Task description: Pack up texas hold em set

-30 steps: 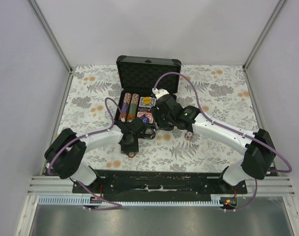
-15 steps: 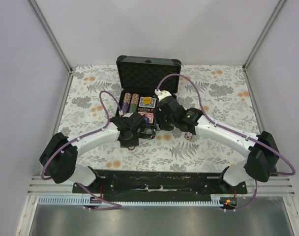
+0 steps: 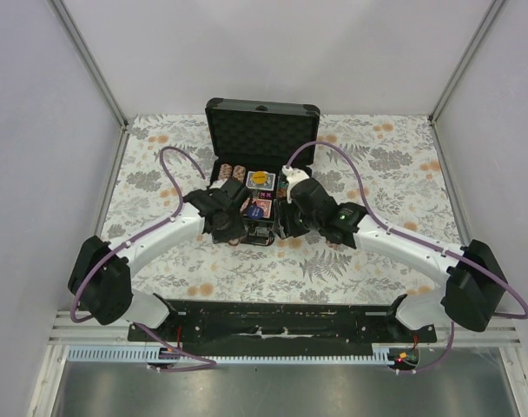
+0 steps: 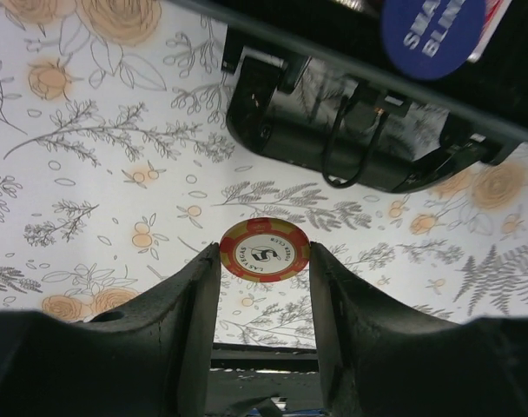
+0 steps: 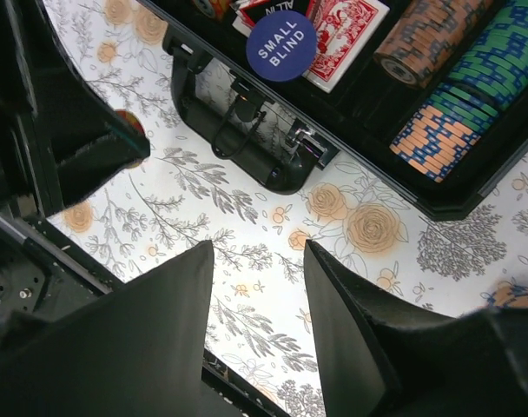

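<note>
The black case [image 3: 262, 129] lies open at the middle back, its lid up. Rows of striped poker chips [image 5: 455, 78], a red card deck [image 5: 346, 30] and a blue "small blind" button [image 5: 281, 45] sit in its foam tray. My left gripper [image 4: 264, 257] is shut on a red-and-yellow poker chip [image 4: 264, 250], held above the floral cloth just in front of the case handle [image 4: 351, 143]. In the top view the left gripper [image 3: 232, 229] is at the case's front left. My right gripper [image 5: 255, 252] is open and empty beside the handle; from above the right gripper [image 3: 287, 224] is at the front right.
A loose chip lies on the floral cloth under the right arm, and shows blurred at the right wrist view's edge [image 5: 514, 295]. Purple cables loop over both arms. Grey walls enclose the table on three sides.
My left arm has lifted the chip off the cloth and a little toward the case's front. My right gripper has shifted slightly toward the case front too.
</note>
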Available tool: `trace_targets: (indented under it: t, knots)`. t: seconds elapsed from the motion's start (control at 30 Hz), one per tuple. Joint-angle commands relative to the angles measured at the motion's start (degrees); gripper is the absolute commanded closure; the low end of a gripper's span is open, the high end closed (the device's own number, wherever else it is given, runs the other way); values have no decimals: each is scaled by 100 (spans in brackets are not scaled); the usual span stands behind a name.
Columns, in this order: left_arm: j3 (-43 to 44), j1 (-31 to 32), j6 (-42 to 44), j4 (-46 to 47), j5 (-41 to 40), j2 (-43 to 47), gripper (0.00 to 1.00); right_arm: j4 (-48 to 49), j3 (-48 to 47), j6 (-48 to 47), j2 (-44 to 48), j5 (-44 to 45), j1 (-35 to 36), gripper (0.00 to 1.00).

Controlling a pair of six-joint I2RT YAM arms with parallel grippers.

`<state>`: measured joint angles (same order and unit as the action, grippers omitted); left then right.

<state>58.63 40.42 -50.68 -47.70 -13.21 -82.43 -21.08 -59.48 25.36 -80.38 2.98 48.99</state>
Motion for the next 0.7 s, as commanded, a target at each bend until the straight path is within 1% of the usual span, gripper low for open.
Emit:
trace_targets:
  t: [0.0,0.1,0.23,0.3,0.37,0.47,0.6,0.67]
  knots:
    - [535,-254,-92,-72,73,122,50,753,279,162,312,-429,-65,46]
    - [798,-412,-100,-90,248,113,50,1192,542,240,452,-579,-74,45]
    - [1202,-544,-100,-90,477,87,51,2044,876,399,628,-720,-74,43]
    - [1361,-588,-153,-90,600,87,51,2546,1035,469,664,-781,-74,40]
    - [1493,-623,-214,-99,705,87,51,2915,1114,513,638,-808,-74,32]
    - [1686,-650,-337,-116,872,104,51,3355,1088,522,471,-878,-74,26]
    - [1862,-694,-592,-143,1039,184,51,3899,1053,539,278,-756,-74,22]
    - [1941,-703,-741,-134,1092,210,51,4111,1000,575,181,-703,-74,22]
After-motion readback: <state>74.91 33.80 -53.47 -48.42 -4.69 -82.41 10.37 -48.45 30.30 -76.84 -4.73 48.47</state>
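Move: The left hand holds the red-and-gold chip in front of the case; the open right gripper is about 13 cm to its right, 2 cm farther out and 6 cm higher. From the left hand the small blind button lies some 11 cm ahead, 7 cm right and 5 cm down, the case handle 5 cm ahead, 5 cm right and 6 cm down. From the right hand the chip is roughly 13 cm left, 2 cm back and 6 cm down. Keeping its pinch on the chip, the left hand climbs about 10 cm while going some 6 cm forward over the case's front edge and a little right, its fingers tilting towards the right gripper. The right hand comes to meet it, at first easing left and slightly back, then rising and going left, about 5 cm each way in all, rolling some 25 degrees so its fingers swing up towards the chip and opening clearly wider without touching it. ##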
